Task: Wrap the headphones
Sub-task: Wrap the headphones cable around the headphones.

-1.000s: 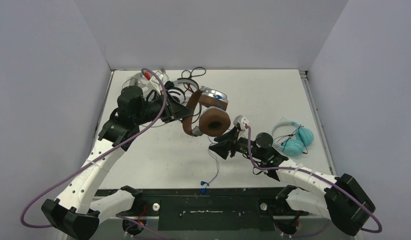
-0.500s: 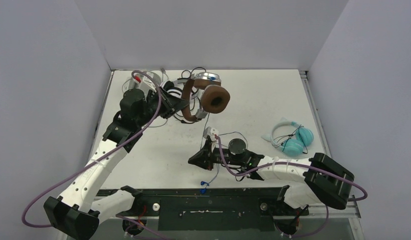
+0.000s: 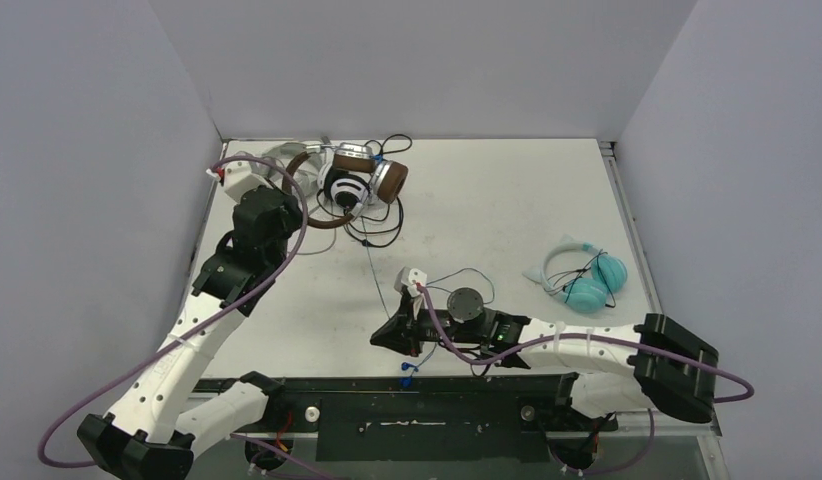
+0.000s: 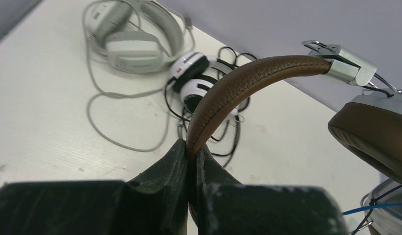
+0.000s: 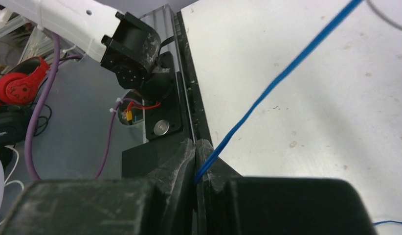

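The brown headphones (image 3: 379, 180) hang at the back left, lifted over the black-and-white pair (image 3: 345, 190). My left gripper (image 3: 309, 200) is shut on their brown headband (image 4: 248, 81), pinched between the fingers (image 4: 191, 155); a brown ear cup (image 4: 375, 132) shows at the right. Their thin blue cable (image 3: 373, 275) runs taut down to my right gripper (image 3: 384, 338), near the front edge. That gripper (image 5: 198, 164) is shut on the blue cable (image 5: 282, 76). The cable's blue plug end (image 3: 408, 373) lies at the table's front edge.
Pale grey headphones (image 4: 133, 46) with a looping grey cable lie at the back left corner. Light teal headphones (image 3: 585, 280) sit at the right. The table's front rail (image 5: 187, 98) is just beside my right fingers. A red headset (image 5: 18, 83) lies off the table.
My left arm carried the brown headphones back and to the left. My right gripper moved left toward the front edge and closed on the blue cable, which now runs taut.
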Motion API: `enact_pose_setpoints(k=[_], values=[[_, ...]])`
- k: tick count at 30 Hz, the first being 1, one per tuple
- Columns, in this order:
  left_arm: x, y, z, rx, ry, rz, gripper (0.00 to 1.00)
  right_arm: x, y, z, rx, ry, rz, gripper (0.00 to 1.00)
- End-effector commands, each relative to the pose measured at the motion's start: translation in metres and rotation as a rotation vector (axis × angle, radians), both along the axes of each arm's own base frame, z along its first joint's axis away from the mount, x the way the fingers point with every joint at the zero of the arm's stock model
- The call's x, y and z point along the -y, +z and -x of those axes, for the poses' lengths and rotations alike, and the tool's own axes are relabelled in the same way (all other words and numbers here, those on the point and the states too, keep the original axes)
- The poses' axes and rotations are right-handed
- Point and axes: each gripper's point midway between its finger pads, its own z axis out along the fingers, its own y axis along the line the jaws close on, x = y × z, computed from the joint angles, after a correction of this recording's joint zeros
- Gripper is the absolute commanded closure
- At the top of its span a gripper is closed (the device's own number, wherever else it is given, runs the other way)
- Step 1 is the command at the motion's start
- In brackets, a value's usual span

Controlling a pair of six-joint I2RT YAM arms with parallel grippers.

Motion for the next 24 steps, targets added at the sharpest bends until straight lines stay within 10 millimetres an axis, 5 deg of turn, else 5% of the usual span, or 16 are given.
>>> enact_pose_setpoints(k=[1,9,24], values=[[-0.036,0.016,-0.003,0.046,0.110,-0.243,1.00,0.011,0.044,-0.014,0.081,-0.096,-0.035,1.00],[-0.024,-0.009,-0.011,-0.034,-0.076,-0.512,1.00,0.040,0.071,-0.027,0.196,-0.181,0.045,1.00],[0.078,-0.070,0.016,-0.039,-0.613,-0.864,1.00,0.067,0.113,-0.079,0.331,-0.381,0.218,0.99]])
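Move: The right hand already pinches the blue cable; the brown headphones' ear cups, its goal, hang about 31 cm ahead, level sideways and some 14 cm higher. On the table, the blue earbuds lie 3 cm ahead, 7 cm right and 16 cm below it. From the left hand, which holds the headband, the cups are 9 cm ahead and 13 right, at its height; the pinched cable is 23 cm back, 14 right and 14 down, the black-and-white headphones 30 ahead, 6 right and 29 down. Down about 9 cm, then also to its right after a short swing left, the left hand brings the headphones towards the right hand, rolling its left side up by some 45 degrees and turning clockwise while keeping its grip on the headband. The right hand rises as far, going forward and right with the cable still pinched, up to the cups. ##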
